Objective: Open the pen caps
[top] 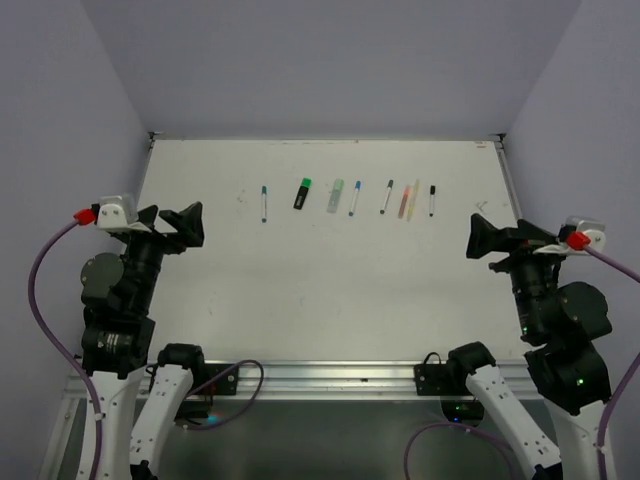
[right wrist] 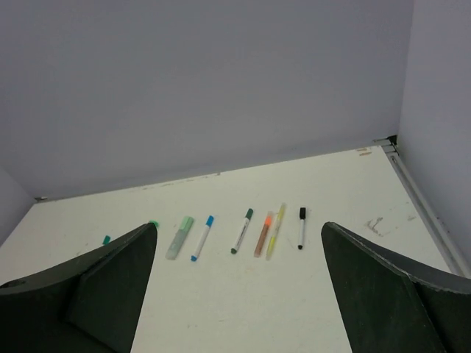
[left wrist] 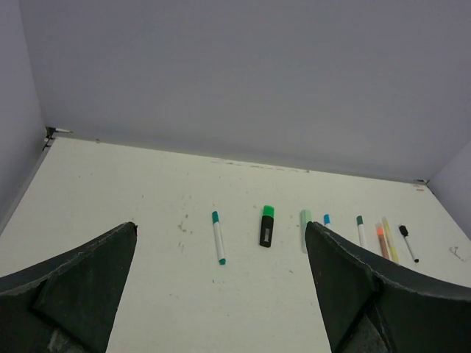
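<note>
Several capped pens lie in a row at the far middle of the white table point(top: 300, 290). From the left: a white pen with a teal cap point(top: 264, 188) point(left wrist: 215, 217), a black highlighter with a bright green cap point(top: 306, 183) point(left wrist: 268, 211), a pale mint highlighter point(top: 337, 195) point(right wrist: 179, 237), a blue cap point(top: 358, 184) point(right wrist: 210, 220), a dark green cap point(right wrist: 249, 214), orange and yellow pens point(right wrist: 269, 232), and a black cap point(top: 432, 188) point(right wrist: 302, 212). My left gripper point(top: 175, 222) hovers open at the left, well short of the row. Open too, my right gripper point(top: 500, 240) hangs at the right. Both are empty.
Grey walls close in the table on three sides. A metal rail point(top: 330, 378) runs along the near edge between the two arm bases. Purple cables point(top: 40, 290) loop beside each arm. A small scuff mark point(right wrist: 375, 224) shows near the table's right edge.
</note>
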Available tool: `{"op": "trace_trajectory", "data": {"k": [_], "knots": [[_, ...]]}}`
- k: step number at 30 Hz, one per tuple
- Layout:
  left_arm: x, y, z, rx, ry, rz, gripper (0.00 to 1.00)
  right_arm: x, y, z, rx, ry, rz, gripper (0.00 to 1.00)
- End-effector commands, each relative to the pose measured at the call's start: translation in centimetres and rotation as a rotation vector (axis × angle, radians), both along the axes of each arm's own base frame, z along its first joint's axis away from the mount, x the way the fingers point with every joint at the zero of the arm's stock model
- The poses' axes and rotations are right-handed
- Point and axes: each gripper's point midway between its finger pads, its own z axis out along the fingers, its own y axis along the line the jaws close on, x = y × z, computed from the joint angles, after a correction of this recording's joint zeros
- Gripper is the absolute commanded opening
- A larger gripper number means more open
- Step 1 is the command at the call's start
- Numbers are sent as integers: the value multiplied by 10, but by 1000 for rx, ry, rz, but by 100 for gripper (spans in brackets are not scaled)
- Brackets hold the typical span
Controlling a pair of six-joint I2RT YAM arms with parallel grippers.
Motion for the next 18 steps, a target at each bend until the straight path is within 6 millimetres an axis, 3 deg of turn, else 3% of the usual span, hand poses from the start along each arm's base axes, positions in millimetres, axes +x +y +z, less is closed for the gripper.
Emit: {"op": "trace_trajectory", "data": {"k": [1,7,11,12,13,18], "knots": [[5,-4,-1,-12,-5,-22,100,8,3,-3,36,24,-3,98],[21,-14,-28,-21,81,-70,100,47,22,-37,85,193,4,98],[36,-21,-52,-26,171,-98,100,79,37,-76,119,381,-11,98],[37,-22,-55,-30,183,-100,100,92,43,-95,121,456,-22,98],[40,-22,-58,-32,192,-102,100,99,47,-98,116,478,-16,98],[51,-24,-79,-16,259,-112,100,144,61,-150,18,628,-18,99]]}}
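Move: The right hand is high, about 42 cm above the table, with the dark-green-capped marker roughly 36 cm ahead and 12 cm to its left. Its orange pen neighbour lies some 35 cm ahead and 7 cm left of the hand, the blue marker 36 cm ahead and 23 cm left. From the left hand, the teal marker is about 30 cm ahead, 11 cm right and 39 cm below; the black highlighter is 34 cm ahead and 24 cm right. With its jaws wide open, the right hand dives down and forward, about 15 cm down and 13 cm out while drifting some 5 cm left, speeding up towards the dark green marker as the wrist tips steeply down by about 35 degrees. More slowly, the open left hand sinks some 8 cm and eases forward, slightly right, towards the teal marker, its fingers tilting a little downward; both stay well above the table, touching nothing. ##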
